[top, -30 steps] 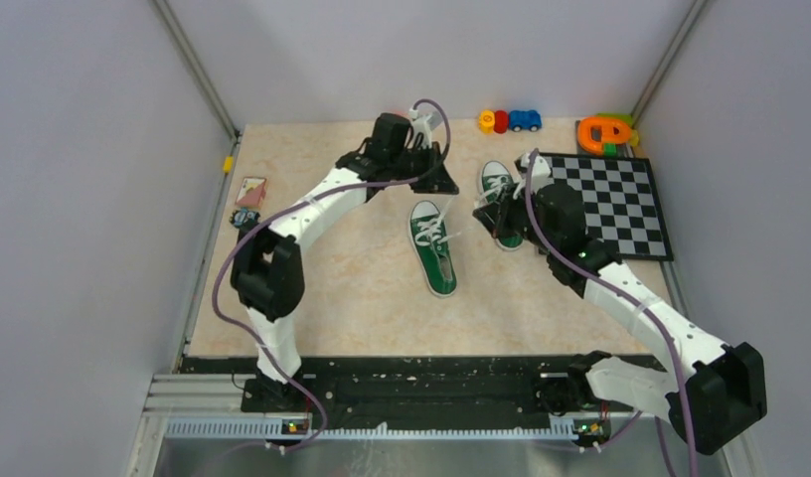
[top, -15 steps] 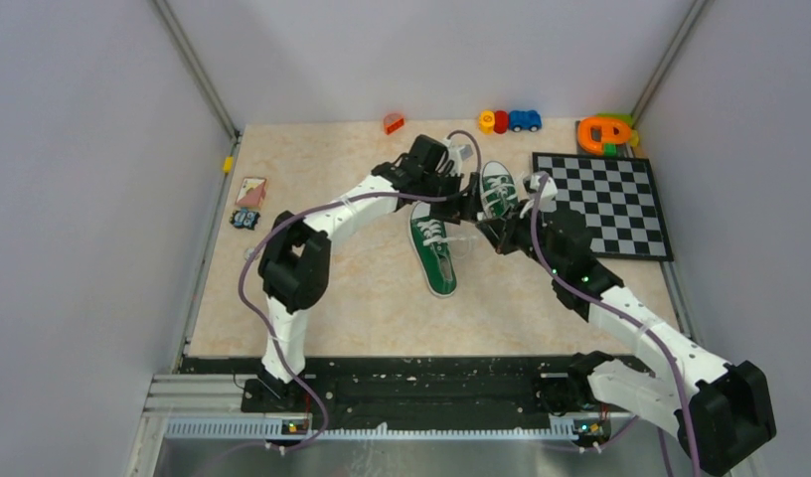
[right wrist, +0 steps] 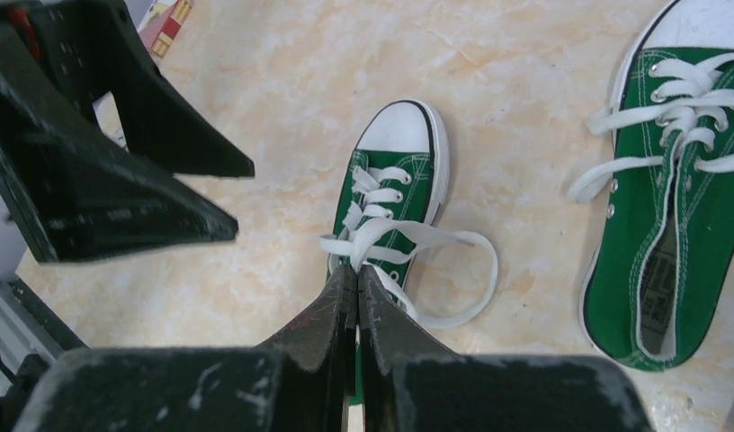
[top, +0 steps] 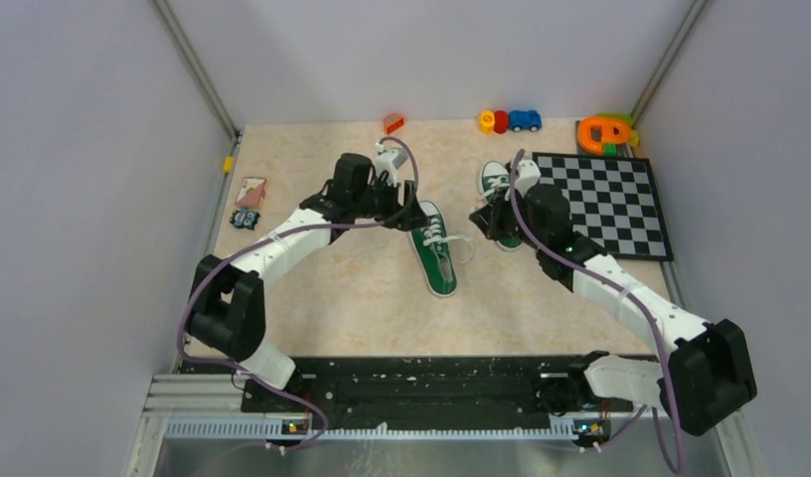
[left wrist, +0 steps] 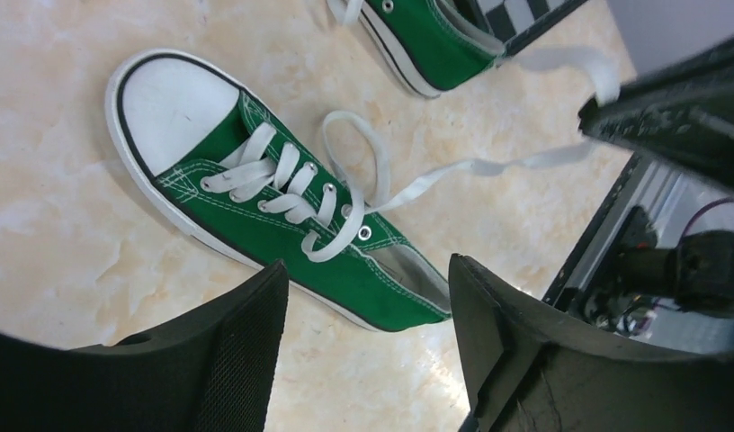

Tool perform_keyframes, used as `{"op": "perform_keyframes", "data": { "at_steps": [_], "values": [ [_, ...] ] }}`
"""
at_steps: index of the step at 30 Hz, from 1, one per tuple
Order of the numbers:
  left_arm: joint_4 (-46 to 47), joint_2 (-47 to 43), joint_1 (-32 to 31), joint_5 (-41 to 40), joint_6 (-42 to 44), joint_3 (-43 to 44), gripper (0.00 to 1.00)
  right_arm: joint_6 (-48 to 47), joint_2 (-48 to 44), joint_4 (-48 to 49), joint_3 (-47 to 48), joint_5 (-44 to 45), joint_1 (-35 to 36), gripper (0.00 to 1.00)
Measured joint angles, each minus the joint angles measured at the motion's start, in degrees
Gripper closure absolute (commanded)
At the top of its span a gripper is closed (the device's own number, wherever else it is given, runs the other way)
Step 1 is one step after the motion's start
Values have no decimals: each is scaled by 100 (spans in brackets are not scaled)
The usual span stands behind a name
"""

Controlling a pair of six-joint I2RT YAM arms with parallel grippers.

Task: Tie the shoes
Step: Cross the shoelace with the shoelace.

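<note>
Two green shoes with white toe caps and white laces lie on the beige table. The middle shoe [top: 436, 260] [left wrist: 255, 184] [right wrist: 390, 180] has a loose loop of lace [right wrist: 471, 279] beside it. My right gripper [top: 478, 217] [right wrist: 357, 268] hangs to the right of this shoe, shut on its lace, which runs taut from the eyelets into the closed jaws. The other shoe [top: 495, 179] [right wrist: 678, 180] lies to the right with loose laces, partly under my right wrist. My left gripper [top: 404, 207] [left wrist: 368, 270] hovers open just left of the middle shoe, with nothing between its fingers [left wrist: 228, 351].
A checkerboard [top: 605, 204] lies at the right edge beside the second shoe. Toy cars [top: 509, 121], an orange toy [top: 605, 132] and a small red block [top: 393, 123] stand along the back wall. A card [top: 249, 191] and a small item [top: 244, 219] lie at the left edge.
My left gripper opened and let go of what it held, then swung back left from between the shoes. The right gripper stayed shut on the lace and shifted slightly toward the back.
</note>
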Motion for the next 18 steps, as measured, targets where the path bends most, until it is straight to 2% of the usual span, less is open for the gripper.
{"op": "perform_keyframes", "data": {
  "at_steps": [6, 11, 18],
  "values": [
    [319, 144, -282, 72, 1222, -306, 37, -22, 833, -610, 942, -85, -57, 100],
    [258, 542, -544, 4, 2035, 24, 51, -24, 1274, -876, 1290, -315, -234, 100],
    [-282, 1233, -706, -151, 2723, 754, 51, -26, 1572, -1067, 1399, -608, -339, 100]
  ]
}}
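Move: The loose lace lying across the near shoe's throat is about 12 cm below the left gripper, roughly 5 cm to its right and 1 cm ahead. Its slack loop rests on the table, some 11 cm right, 1 cm back and 17 cm down from that gripper. The right gripper already holds the other lace; from it, the loose lace lies about 8 cm left, 1 cm ahead and 14 cm down. The other shoe is 9 cm right of the right gripper, 10 cm farther out and 18 cm below. Bring the left gripper down about 5.5 cm and some 4.5 cm to the right, towards the loose lace on the shoe's throat, twisting the wrist clockwise about 20 degrees with some roll while narrowing the fingers from wide to half open. Keep the other lace pinched in the right gripper; carry it forward 3.5 cm, then down about 3 cm, tipping the fingers downward. ##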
